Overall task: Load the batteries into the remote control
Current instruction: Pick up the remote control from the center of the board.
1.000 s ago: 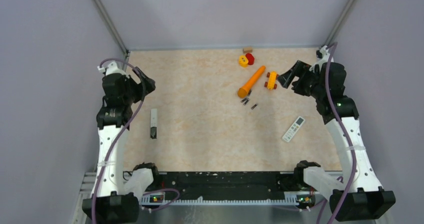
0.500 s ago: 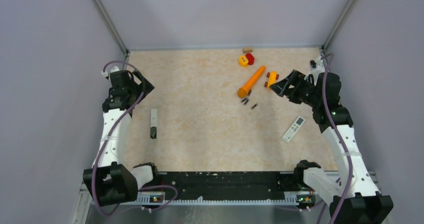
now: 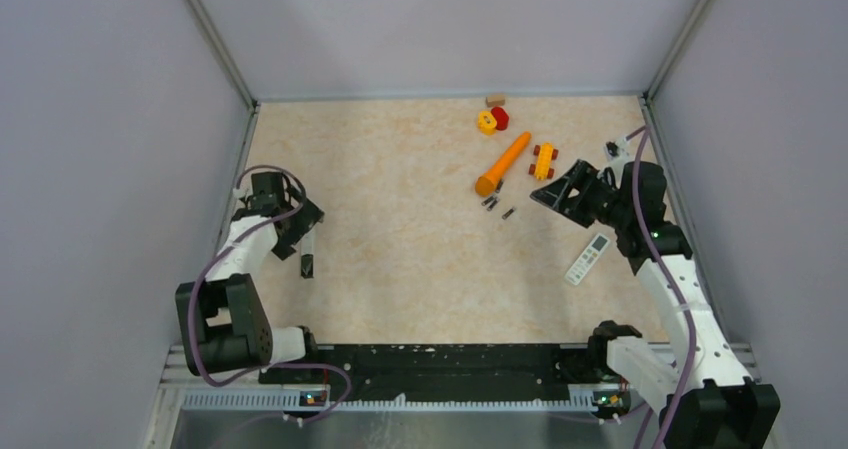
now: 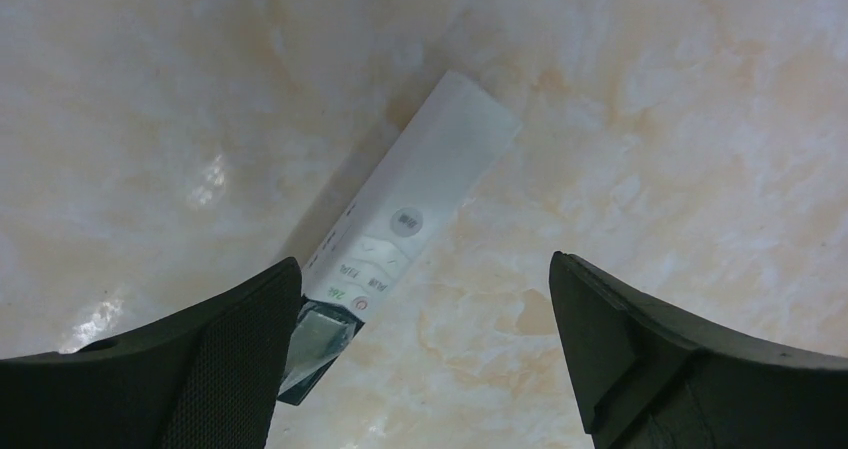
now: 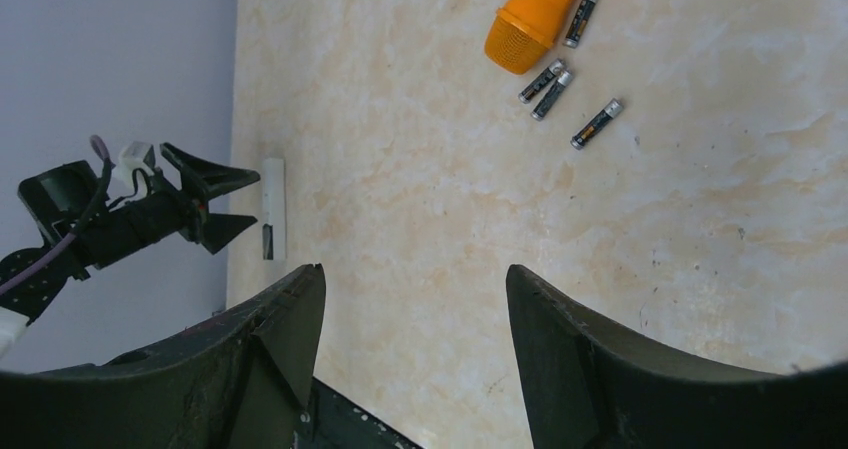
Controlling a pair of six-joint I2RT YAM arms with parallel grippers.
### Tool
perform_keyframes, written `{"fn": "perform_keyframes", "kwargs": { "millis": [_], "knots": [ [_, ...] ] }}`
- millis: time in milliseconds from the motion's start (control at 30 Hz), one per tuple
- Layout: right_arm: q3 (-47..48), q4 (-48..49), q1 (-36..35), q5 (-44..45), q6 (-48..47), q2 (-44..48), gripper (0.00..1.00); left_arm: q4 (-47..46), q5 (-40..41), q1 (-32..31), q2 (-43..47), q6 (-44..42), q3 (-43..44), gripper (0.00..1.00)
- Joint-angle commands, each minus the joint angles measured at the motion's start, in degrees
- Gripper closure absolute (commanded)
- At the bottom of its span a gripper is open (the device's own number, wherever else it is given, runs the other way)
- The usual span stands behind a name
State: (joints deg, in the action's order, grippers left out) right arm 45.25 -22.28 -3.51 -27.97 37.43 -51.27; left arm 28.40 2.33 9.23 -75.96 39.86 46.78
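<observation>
The remote control, a slim white bar with a black end, lies flat near the table's left side. My left gripper hovers right over it, open. In the left wrist view the remote control runs past the left fingertip, and nothing is held. Several batteries lie loose by the orange microphone's thick end, and the right wrist view shows the batteries clearly. My right gripper hangs open to their right, above the table, and is empty.
An orange toy microphone lies beside the batteries, with a yellow toy car to its right. A yellow and red piece and a wooden block sit at the back. A wider white remote lies below the right gripper.
The left arm has swung down and toward the near edge, bringing its gripper over the slim remote. The right gripper has moved left and nearer, toward the batteries, with its jaws slightly narrower.
</observation>
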Motion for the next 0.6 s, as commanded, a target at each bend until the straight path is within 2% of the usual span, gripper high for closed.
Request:
{"fn": "perform_keyframes", "kwargs": {
  "millis": [0,67,200,400,567],
  "knots": [
    [1.3,0.8,0.3,-1.3,-1.1,-0.6,0.32,-4.6,1.0,0.2,2.6,6.1,-6.1,0.04],
    [0.7,1.7,0.3,-1.9,-0.7,-1.3,0.32,-6.3,2.2,0.1,3.3,7.0,-8.2,0.06],
    [0.4,2.8,0.3,-2.1,-0.3,-2.6,0.33,-5.4,2.8,-1.5,1.3,3.9,-7.3,0.23],
    [0.1,3.3,0.3,-1.9,-0.2,-3.5,0.35,-2.1,10.3,-9.9,-1.8,1.1,-4.0,0.43],
    [-0.5,3.2,0.3,-1.9,-0.1,-3.5,0.36,-1.1,12.9,-14.1,-5.9,0.4,-2.5,0.46]
  ]
}}
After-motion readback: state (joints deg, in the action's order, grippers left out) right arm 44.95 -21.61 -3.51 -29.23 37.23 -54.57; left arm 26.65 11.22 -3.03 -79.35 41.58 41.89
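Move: The remote control lies almost directly beneath the left hand's open fingers, its middle about 5 cm below and roughly level with the hand both ways. It points straight out over the table, with its black display end nearest the robot, some 6 cm back from the hand. Nothing else stands near it. From the right hand, the remote is roughly 59 cm to the left, 2 cm back and 20 cm lower. The left hand first drops about 4 cm and draws back about 3 cm, its fingers still fairly wide, to come down around the remote near its black display end. Then it swings some 3 cm to the right at that height, its left finger meeting the remote's left side and pushing that end along while the fingers close to about half open and the wrist turns slightly clockwise, the right finger staying clear. ##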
